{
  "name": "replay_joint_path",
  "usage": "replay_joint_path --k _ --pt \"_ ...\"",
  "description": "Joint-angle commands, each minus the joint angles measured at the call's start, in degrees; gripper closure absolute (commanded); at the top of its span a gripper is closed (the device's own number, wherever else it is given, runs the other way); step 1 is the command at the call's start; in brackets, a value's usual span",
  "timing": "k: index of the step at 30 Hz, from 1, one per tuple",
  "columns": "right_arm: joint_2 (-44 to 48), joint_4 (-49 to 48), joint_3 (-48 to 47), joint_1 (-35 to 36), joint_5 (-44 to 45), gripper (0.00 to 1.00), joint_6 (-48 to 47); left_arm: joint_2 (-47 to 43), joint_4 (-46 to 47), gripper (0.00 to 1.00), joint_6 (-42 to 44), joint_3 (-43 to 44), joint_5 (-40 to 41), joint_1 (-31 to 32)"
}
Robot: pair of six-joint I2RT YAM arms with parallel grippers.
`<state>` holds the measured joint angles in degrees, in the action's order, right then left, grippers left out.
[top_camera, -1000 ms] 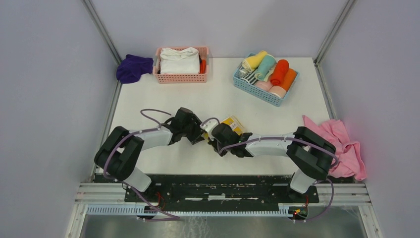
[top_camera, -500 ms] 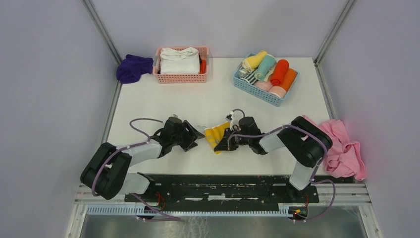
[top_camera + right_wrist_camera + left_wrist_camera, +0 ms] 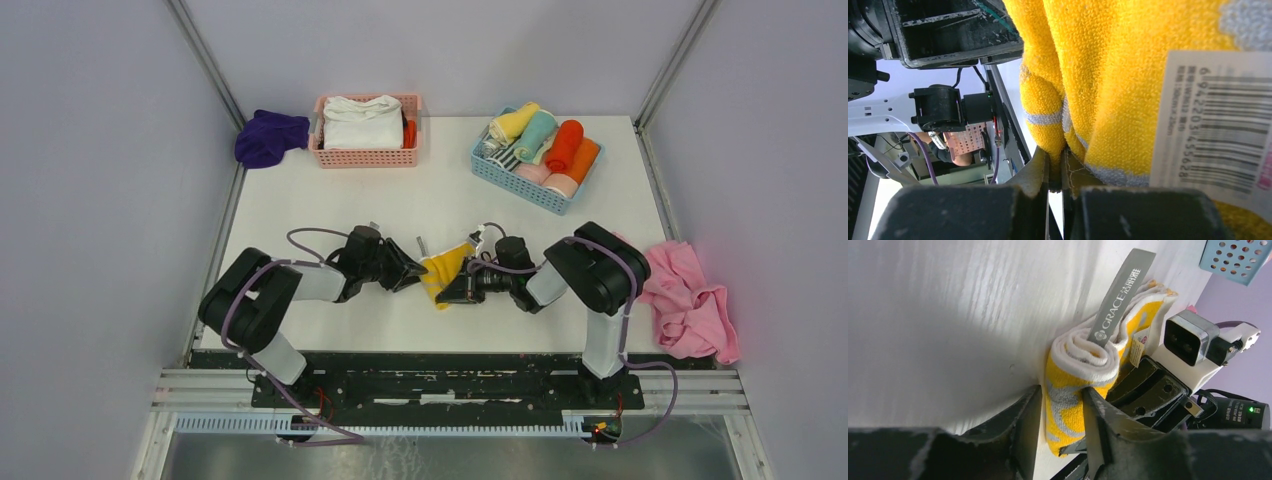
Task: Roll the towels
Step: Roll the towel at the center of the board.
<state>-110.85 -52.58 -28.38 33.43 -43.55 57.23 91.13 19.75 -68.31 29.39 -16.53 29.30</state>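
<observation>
The yellow towel [image 3: 445, 268] lies partly rolled at the near middle of the table [image 3: 330, 205]. In the left wrist view its rolled end [image 3: 1083, 350] shows white coils and a grey label. My left gripper [image 3: 411, 273] comes in from the left, and its jaws [image 3: 1062, 390] hold the roll on both sides. My right gripper [image 3: 462, 287] is on the towel's right. It is shut on a fold of the yellow cloth [image 3: 1118, 75], pinched thin between the fingertips [image 3: 1055, 165]. The purple towel [image 3: 270, 137] lies crumpled at the far left corner, untouched.
A pink basket [image 3: 365, 155] with white cloths stands at the back left. A blue basket [image 3: 520, 185] with several rolled towels stands at the back right. A pale pink cloth [image 3: 690, 300] hangs over the table's right edge beside the right arm.
My left gripper pulled back to the left, then returned to the towel's rolled end and narrowed round it. My right gripper kept its pinch and turned its wrist, staying nearly in place.
</observation>
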Motion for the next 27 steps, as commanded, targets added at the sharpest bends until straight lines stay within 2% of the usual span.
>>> replay_joint_path --k 1,5,8,10,15,18,20,27 --pt "1.4 8.5 -0.4 -0.6 1.8 0.88 -3.4 4.7 -0.3 0.58 0.8 0.8 1.4 1.0" --pt "7.4 20.4 -2.7 -0.6 5.1 0.75 -9.9 6.4 -2.6 0.58 -0.5 0.9 4.4 1.8" --pt "14.0 33.0 -5.2 -0.4 9.5 0.65 -16.2 6.4 -7.3 0.56 -1.2 1.5 7.8 2.3" --pt "18.8 43.5 -7.2 -0.2 13.8 0.6 -20.6 6.5 -9.9 0.56 -1.8 2.1 9.7 2.6" --pt "30.1 61.9 -12.7 3.5 29.6 0.49 -30.6 7.4 -12.3 0.55 -3.5 3.6 11.4 3.6" --pt "35.1 67.8 -16.1 8.4 40.6 0.48 -34.8 8.3 -13.2 0.54 -4.1 4.9 11.7 4.4" --pt "35.8 70.0 -18.6 14.1 48.7 0.49 -37.3 8.9 -13.6 0.54 -4.6 5.4 11.7 4.7" --pt "27.6 69.6 -25.6 26.4 64.8 0.52 -42.3 9.4 -14.6 0.53 -5.1 5.7 11.8 5.1"
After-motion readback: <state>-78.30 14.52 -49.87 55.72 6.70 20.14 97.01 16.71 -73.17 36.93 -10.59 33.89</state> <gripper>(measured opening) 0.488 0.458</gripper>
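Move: The roll's middle lies about 4 cm ahead of the right hand and 2 cm to its left, at nearly its height; this hand still pinches cloth at the towel's near side. From the left hand, with its fingertips at the roll, that same middle is roughly 3 cm back and 2 cm to the right, about 1 cm lower. The towel's loose flat end spreads some 8 cm ahead of the right hand and 6 cm to its right. The grey tag sticks out about 5 cm straight ahead of the left hand. Upward by about 9 cm, the right hand opens to half width, lets go of the cloth and swings some 4 cm right and a little forward, then comes back left and back as its wrist turns nearly 60 degrees, bringing the fingers from pointing left to slanting down and forward. Meanwhile the left hand, about half open, keeps its fingertips at the far part of the roll and eases about 3 cm right and slightly forward. ##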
